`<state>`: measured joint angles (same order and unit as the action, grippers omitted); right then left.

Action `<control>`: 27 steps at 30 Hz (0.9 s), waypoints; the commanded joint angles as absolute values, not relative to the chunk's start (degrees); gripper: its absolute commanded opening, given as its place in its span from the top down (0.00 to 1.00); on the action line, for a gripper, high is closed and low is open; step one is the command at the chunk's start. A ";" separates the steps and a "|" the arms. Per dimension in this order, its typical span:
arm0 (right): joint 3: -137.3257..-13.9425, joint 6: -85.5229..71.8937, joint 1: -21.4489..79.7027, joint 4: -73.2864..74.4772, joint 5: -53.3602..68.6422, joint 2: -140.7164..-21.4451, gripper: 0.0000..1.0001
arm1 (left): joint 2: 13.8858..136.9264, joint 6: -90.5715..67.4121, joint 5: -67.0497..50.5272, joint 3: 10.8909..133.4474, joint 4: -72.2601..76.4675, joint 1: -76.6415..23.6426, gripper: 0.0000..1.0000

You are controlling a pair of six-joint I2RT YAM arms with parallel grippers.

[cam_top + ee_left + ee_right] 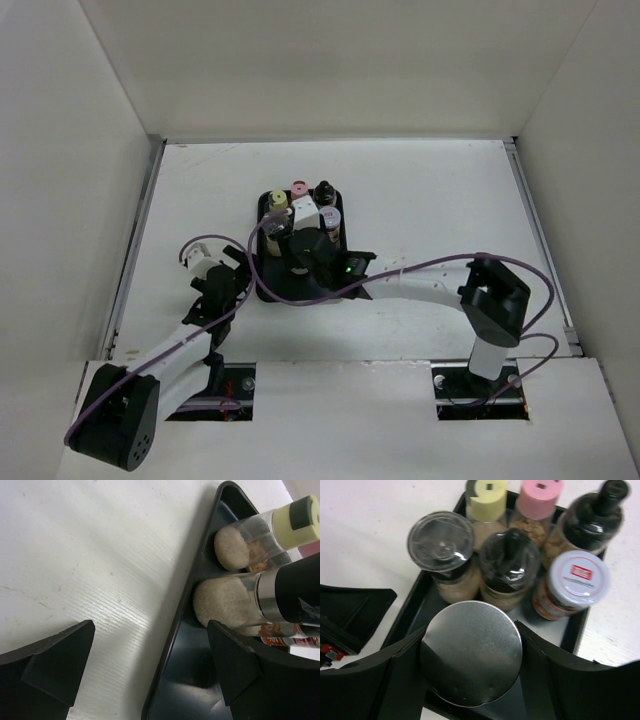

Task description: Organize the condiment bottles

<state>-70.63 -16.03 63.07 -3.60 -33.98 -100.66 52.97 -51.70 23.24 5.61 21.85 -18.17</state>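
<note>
Several condiment bottles stand in the far part of a flat black tray (258,240). In the right wrist view they are a clear-lidded jar (441,542), a yellow-capped one (486,497), a pink-capped one (540,495), a dark-capped one (510,560), a black bottle (592,517) and a white-lidded jar (575,577). My right gripper (470,652) is shut on a silver-capped jar (471,640) over the tray's near part (300,262). My left gripper (150,665) is open and empty, straddling the tray's left rim (172,645), close to a yellow-capped bottle (260,535) and a black-and-silver-capped bottle (240,600).
White walls enclose the table on the left, the far side and the right. My left gripper (228,280) sits right at the tray's left edge, close to my right gripper (300,258). Purple cables loop over the tray's near edge.
</note>
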 commanded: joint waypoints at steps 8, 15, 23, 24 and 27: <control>-75.50 -17.49 65.34 -9.14 -35.51 -107.40 0.29 | 51.77 -51.68 22.41 6.86 20.57 -16.65 0.00; -73.83 -16.97 65.70 -9.84 -37.79 -102.05 0.00 | 50.71 -51.15 22.15 6.77 19.95 -16.39 0.00; -63.13 -10.47 64.12 -16.42 -43.41 -83.35 0.00 | 50.45 -50.71 21.62 7.82 18.11 -15.95 0.00; -60.67 -9.68 62.81 -17.65 -44.90 -80.54 0.00 | 50.28 -50.45 21.45 8.17 17.58 -15.95 0.00; -51.89 -9.84 56.67 -20.91 -49.64 -72.53 0.00 | 49.57 -49.92 21.45 8.70 16.09 -15.95 0.00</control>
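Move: The right hand holds the silver-capped bottle over the tray. Its empty landing spot is about 2 cm left and some 9 cm below that hand, level in reach. Behind it, the black-topped bottle stands roughly 7 cm ahead and 1 cm left, the dark-lidded jar 6 cm ahead and 7 cm left, the white-lidded jar 8 cm ahead and 5 cm right. The spot lies about 14 cm right, 3 cm ahead and 6 cm below the left hand. Lower the right gripper about 3 cm while easing it a little to the left, so the silver-capped bottle goes down onto the tray in front of the other bottles. Open the fingers fully to let go, then lift straight up off the cap and swing right, some 14 cm up and 11 cm right, tipping the fingertips upward as you clear it. ##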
